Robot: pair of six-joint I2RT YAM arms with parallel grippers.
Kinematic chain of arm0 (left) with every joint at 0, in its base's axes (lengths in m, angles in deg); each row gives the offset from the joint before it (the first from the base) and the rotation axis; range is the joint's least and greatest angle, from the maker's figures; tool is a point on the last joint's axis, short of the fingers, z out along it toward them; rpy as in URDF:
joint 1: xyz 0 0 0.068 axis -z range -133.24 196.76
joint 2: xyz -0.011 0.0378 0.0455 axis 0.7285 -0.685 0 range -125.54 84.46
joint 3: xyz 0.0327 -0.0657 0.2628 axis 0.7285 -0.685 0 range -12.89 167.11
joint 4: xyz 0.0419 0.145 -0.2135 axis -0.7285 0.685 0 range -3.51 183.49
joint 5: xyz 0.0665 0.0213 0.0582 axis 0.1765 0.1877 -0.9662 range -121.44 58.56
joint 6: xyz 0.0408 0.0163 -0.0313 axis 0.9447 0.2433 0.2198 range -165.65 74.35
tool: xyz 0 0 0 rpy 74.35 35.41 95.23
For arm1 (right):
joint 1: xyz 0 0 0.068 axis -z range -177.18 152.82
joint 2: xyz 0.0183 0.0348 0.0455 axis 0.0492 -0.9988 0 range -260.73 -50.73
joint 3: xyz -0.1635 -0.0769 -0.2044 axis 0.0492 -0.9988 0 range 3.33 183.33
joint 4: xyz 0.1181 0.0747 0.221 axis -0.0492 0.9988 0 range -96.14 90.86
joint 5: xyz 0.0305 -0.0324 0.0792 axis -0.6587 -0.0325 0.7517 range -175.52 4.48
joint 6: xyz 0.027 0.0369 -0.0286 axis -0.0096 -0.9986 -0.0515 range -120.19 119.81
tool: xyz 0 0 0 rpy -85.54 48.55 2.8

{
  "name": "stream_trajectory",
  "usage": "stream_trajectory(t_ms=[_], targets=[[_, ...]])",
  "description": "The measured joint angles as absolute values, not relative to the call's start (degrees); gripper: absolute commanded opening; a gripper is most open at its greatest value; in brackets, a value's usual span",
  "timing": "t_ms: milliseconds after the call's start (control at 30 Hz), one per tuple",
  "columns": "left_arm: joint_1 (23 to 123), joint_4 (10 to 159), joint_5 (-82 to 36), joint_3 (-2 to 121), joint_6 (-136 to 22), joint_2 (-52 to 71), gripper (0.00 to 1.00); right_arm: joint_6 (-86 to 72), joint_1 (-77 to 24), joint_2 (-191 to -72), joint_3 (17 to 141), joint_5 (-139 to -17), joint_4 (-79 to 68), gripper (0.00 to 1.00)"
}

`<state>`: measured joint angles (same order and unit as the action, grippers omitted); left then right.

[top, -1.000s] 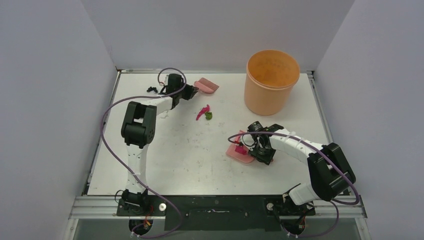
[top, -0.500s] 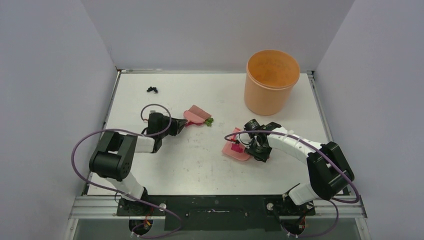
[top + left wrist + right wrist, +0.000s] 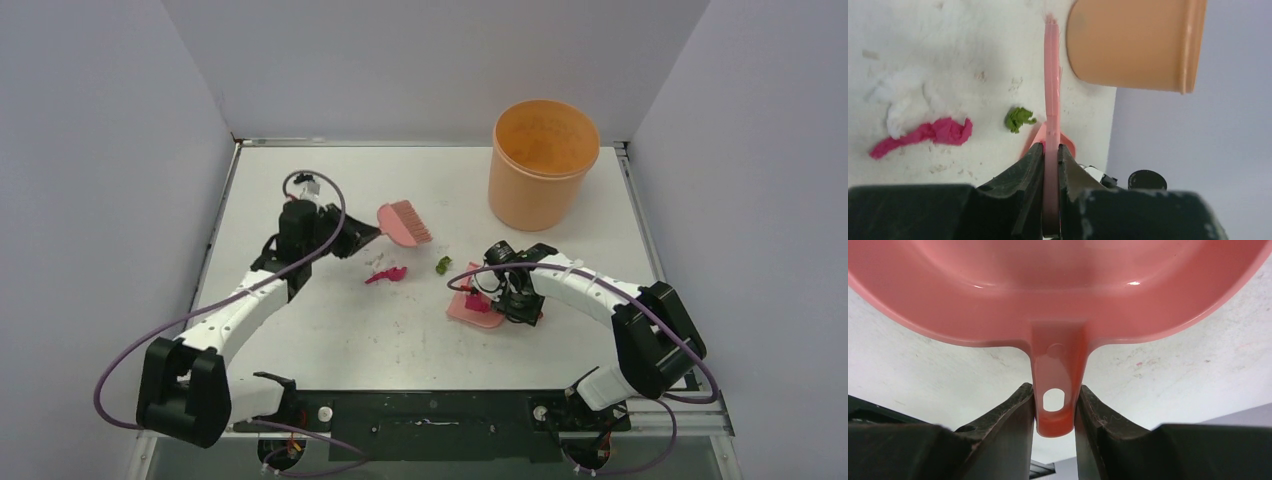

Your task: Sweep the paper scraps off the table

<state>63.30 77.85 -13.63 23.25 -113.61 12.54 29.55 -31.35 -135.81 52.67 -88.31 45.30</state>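
Observation:
My left gripper (image 3: 350, 236) is shut on the handle of the pink hand brush (image 3: 404, 222), whose head stands just behind the scraps. A magenta scrap (image 3: 386, 274), a small white scrap (image 3: 378, 259) and a green scrap (image 3: 442, 264) lie on the white table (image 3: 330, 330) between the brush and the pink dustpan (image 3: 476, 308). My right gripper (image 3: 512, 298) is shut on the dustpan's handle (image 3: 1055, 390). The left wrist view shows the brush edge-on (image 3: 1051, 100), with the magenta scrap (image 3: 923, 135), white scrap (image 3: 898, 107) and green scrap (image 3: 1019, 119) to its left. A magenta bit (image 3: 471, 300) lies in the dustpan.
An orange bucket (image 3: 542, 160) stands upright at the back right and shows in the left wrist view (image 3: 1138, 45). Grey walls close in the table on three sides. The left arm's cable loops over the back left of the table.
My left arm has pulled the brush from the back toward the middle. The magenta and green scraps have moved nearer, the green one also rightward, toward the dustpan. The dustpan has shifted slightly left.

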Motion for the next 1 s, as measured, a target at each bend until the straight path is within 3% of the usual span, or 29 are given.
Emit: stream_trajectory(t_ms=[233, 367, 567, 733, 1000], targets=[[64.4, 114.5, -19.1, 63.7, -85.8, 10.8, 0.0, 34.4, -31.4, -135.8, 56.4, -91.6, 49.8, 0.05], [65.6, 131.3, -25.5, 77.4, -73.6, 4.5, 0.0, 37.0, -31.2, -137.4, 59.6, -92.6, 52.3, 0.05], [70.8, 147.5, -40.6, 79.2, -64.1, -4.2, 0.0, 39.6, -30.1, -142.9, 65.2, -93.4, 55.4, 0.05], [75.0, 151.9, -49.4, 79.3, -60.7, -8.5, 0.0, 39.8, -29.6, -147.3, 69.0, -94.3, 56.9, 0.05], [76.1, 150.4, -51.5, 78.4, -58.9, -13.4, 0.0, 38.2, -29.5, -153.2, 73.4, -94.4, 57.5, 0.08]])
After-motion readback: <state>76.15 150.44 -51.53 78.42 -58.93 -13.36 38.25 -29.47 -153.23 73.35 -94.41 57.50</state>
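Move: Behind and below the left hand, which holds the brush, the pink scrap lies about 5 cm back, 1 cm right and 14 cm down; the white scraps are 2 cm back and straight below. From that hand the green scrap is roughly 2 cm back, 14 cm right, and the dustpan 10 cm back, 21 cm right. For the right hand, holding the dustpan, the green scrap is about 12 cm ahead, 18 cm left; the pink one 9 cm ahead, 30 cm left. Lifting the brush some 17 cm and then bringing it down nearly as far, the left hand shifts about 6 cm left and swings its fingers from forward-right to mostly downward, so the brush hangs left of the pink and white scraps. The right hand keeps the handle, eases forward 6 cm and up 2, tips the dustpan's left side down about 10 degrees and turns it slightly counter-clockwise towards the green scrap. ##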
